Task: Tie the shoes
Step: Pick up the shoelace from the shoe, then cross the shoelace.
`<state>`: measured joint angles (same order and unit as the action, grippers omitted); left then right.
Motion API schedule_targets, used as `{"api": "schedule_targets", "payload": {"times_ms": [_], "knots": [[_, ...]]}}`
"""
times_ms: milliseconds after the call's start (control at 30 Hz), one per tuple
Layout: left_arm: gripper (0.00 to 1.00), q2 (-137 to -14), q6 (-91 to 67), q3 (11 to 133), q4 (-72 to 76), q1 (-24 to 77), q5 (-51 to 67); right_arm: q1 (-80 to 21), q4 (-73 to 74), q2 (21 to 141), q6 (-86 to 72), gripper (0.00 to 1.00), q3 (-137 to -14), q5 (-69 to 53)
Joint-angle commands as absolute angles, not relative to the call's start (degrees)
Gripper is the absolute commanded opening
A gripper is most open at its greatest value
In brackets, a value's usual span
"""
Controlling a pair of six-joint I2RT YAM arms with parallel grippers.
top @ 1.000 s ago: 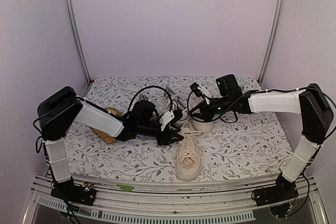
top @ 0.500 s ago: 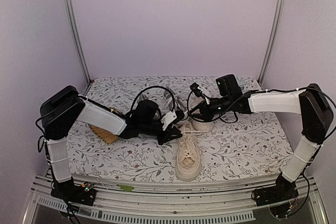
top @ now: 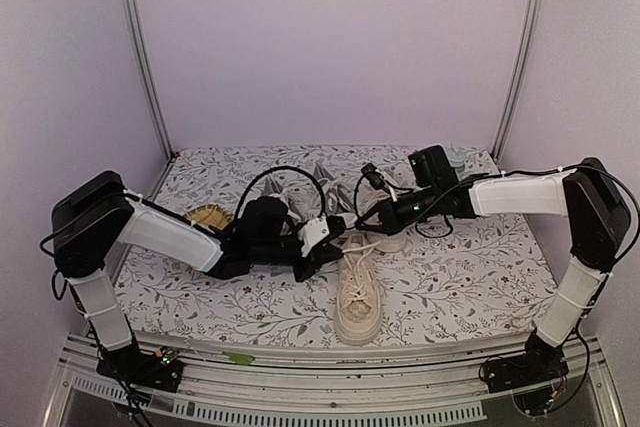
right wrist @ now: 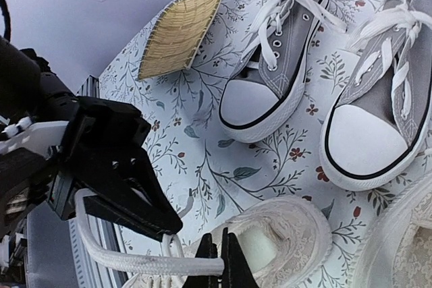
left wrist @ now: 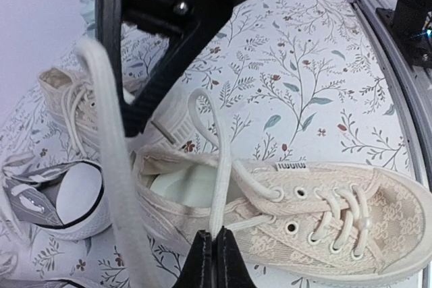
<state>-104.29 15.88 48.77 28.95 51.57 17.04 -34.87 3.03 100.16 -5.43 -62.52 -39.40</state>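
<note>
A cream shoe (top: 358, 292) lies mid-table with its toe toward the near edge; its open collar and eyelets (left wrist: 304, 214) fill the left wrist view. My left gripper (left wrist: 212, 251) is shut on one cream lace (left wrist: 217, 180) rising from the top eyelet. My right gripper (right wrist: 221, 261) is shut on the other lace (right wrist: 135, 262), drawn taut over the heel opening (right wrist: 283, 241). The two grippers (top: 335, 245) (top: 368, 215) nearly meet above that heel. The second cream shoe (top: 388, 235) stands behind. Both grey shoes (right wrist: 270, 79) (right wrist: 385, 112) sit farther back, white laces tied.
A woven straw piece (top: 208, 217) lies at the left behind my left arm, also in the right wrist view (right wrist: 179, 32). A pale teal object (top: 456, 155) sits at the back right. The metal rail (left wrist: 398, 52) runs along the table's near edge.
My left gripper has closed from partly open onto the cream lace, and the left arm has shifted a little. The right gripper has held its lace throughout.
</note>
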Motion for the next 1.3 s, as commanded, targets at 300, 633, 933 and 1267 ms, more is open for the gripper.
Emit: {"api": "schedule_targets", "payload": {"times_ms": [300,633,933,1267], "knots": [[0.00,-98.79,22.21,44.34,39.71,54.64,12.13,-36.40,21.47,103.64,-3.53,0.01,-68.12,-53.76],[0.00,-100.73,22.88,41.91,47.90,56.68,14.14,-38.95,39.36,105.64,5.29,0.03,-72.41,-50.34],[0.00,-102.83,22.34,42.13,48.45,57.37,14.53,-38.96,45.09,106.30,7.88,0.45,-76.90,-40.55],[0.00,-104.63,19.35,43.82,48.30,57.30,8.84,-35.68,46.12,103.73,6.82,0.51,-81.72,-29.43]]}}
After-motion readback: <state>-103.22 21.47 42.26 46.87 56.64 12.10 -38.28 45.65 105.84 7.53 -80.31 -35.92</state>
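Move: Both grippers already hold lace. The middle of the beige shoe being laced lies about 9 cm back, 3 cm right and 6 cm below the left hand; from the right hand it is some 14 cm straight back and 10 cm down. The second beige shoe sits about 5 cm ahead and 6 cm right of the right hand, the nearer grey shoe about 9 cm ahead and 5 cm left of it, both roughly 10 cm below. Draw the right gripper with its lace about 9 cm back and slightly down, over the laced beige shoe's heel end, tipping the fingers steeper and turning them counter-clockwise; then open it about halfway to let go of the lace and ease 3 to 4 cm forward again. Keep the left gripper shut on its lace, raising and drawing it back about 3 cm each, with a roll of some 15 degrees. ##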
